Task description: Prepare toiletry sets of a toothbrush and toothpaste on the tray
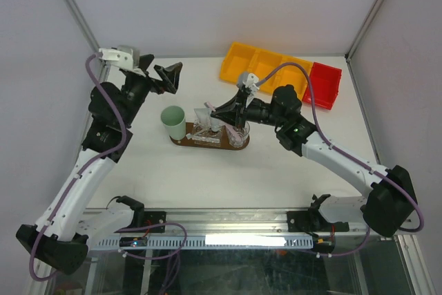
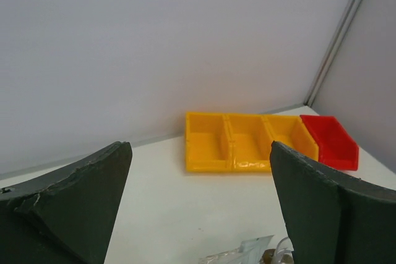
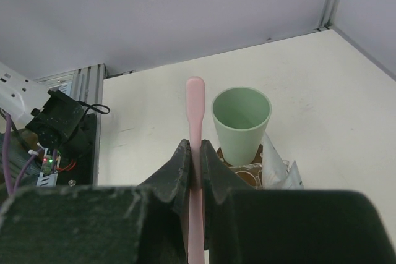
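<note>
My right gripper (image 3: 194,153) is shut on a slim pale pink toothbrush (image 3: 195,106), whose rounded end sticks out past the fingertips. In the top view this gripper (image 1: 222,112) hangs over the dark-brown oval tray (image 1: 181,141). Just beyond it in the right wrist view stands a mint-green cup (image 3: 241,122), with white crimped toothpaste tubes (image 3: 275,168) to its right on the tray (image 3: 250,176). My left gripper (image 1: 171,77) is raised at the back left, away from the tray. Its jaws are wide open and empty (image 2: 201,153).
A yellow divided bin (image 1: 266,67) and a small red bin (image 1: 324,86) stand at the back right; the left wrist view shows both bins (image 2: 241,143) (image 2: 331,140). The mint-green cup (image 1: 174,121) sits at the tray's left end, and clear glasses (image 1: 238,132) stand on it.
</note>
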Available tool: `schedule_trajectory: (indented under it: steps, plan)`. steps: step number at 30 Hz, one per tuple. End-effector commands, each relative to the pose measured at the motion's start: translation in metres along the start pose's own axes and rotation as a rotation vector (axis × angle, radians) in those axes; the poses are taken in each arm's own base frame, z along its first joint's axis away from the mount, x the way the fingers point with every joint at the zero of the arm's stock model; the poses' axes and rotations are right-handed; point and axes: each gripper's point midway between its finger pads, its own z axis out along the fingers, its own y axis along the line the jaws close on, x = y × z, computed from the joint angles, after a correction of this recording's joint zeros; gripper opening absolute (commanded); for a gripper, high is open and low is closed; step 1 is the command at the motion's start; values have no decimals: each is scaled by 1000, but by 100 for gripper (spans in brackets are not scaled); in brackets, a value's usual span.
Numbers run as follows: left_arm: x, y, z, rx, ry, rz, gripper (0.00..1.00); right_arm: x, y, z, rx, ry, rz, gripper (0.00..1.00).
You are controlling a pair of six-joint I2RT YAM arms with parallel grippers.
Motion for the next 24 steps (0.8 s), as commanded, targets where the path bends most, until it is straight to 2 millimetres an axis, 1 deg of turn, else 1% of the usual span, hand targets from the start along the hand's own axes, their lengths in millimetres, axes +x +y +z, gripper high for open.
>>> schedule_trajectory:
  steps: [1, 4, 7, 11, 13, 16, 18, 20, 21, 22, 24]
  plan:
    - [-37, -23, -7, 78, 18, -173, 99, -47, -4, -3, 49, -117, -130, 0]
    - [-18, -32, -20, 87, 120, -303, 99, -44, -3, -4, 57, -81, -114, 0]
    - [-4, -47, -42, 139, 193, -408, 99, -43, -7, -8, 87, -58, -156, 0]
    - [6, -58, -67, 168, 257, -492, 99, -43, -3, -14, 104, -60, -185, 0]
    - [11, -63, -75, 185, 289, -518, 99, -45, -2, -16, 110, -67, -209, 0]
    - [18, -68, -82, 203, 325, -532, 99, -47, 0, -15, 92, -75, -248, 0]
    - [16, -66, -83, 194, 323, -520, 99, -50, -1, -13, 91, -87, -256, 0]
    - [8, -59, -81, 164, 291, -486, 99, -54, -1, -9, 87, -102, -265, 0]
    - [2, -54, -79, 141, 273, -465, 99, -55, -2, -8, 87, -110, -271, 0]
    - [-7, -49, -77, 122, 246, -437, 99, -54, 8, -6, 24, -114, -300, 0]
    - [-25, -37, -69, 68, 191, -380, 99, -54, 11, -3, -10, -120, -334, 0]
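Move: The toothbrush I'm after is already pinched in my right fingers; from my open left hand it lies roughly 10 cm back, 11 cm to the right and 8 cm lower. The green cup stands some 34 cm below my left hand, 1 cm ahead and 3 cm to its left. From my right hand, the toothpaste tubes are about 12 cm ahead, 1 cm left and 22 cm down; the clear glass is about 9 cm ahead, 9 cm right, 26 cm down. I draw my left hand back about 9 cm and a little to the right towards the toothbrush, hopping up some 3 cm and then sinking about 7, fingers wide open. As I go I tip it down some 25 degrees, drop its left side and swing it clockwise. My right hand keeps its pinch on the toothbrush, rising about 2 cm and rolling slightly. ##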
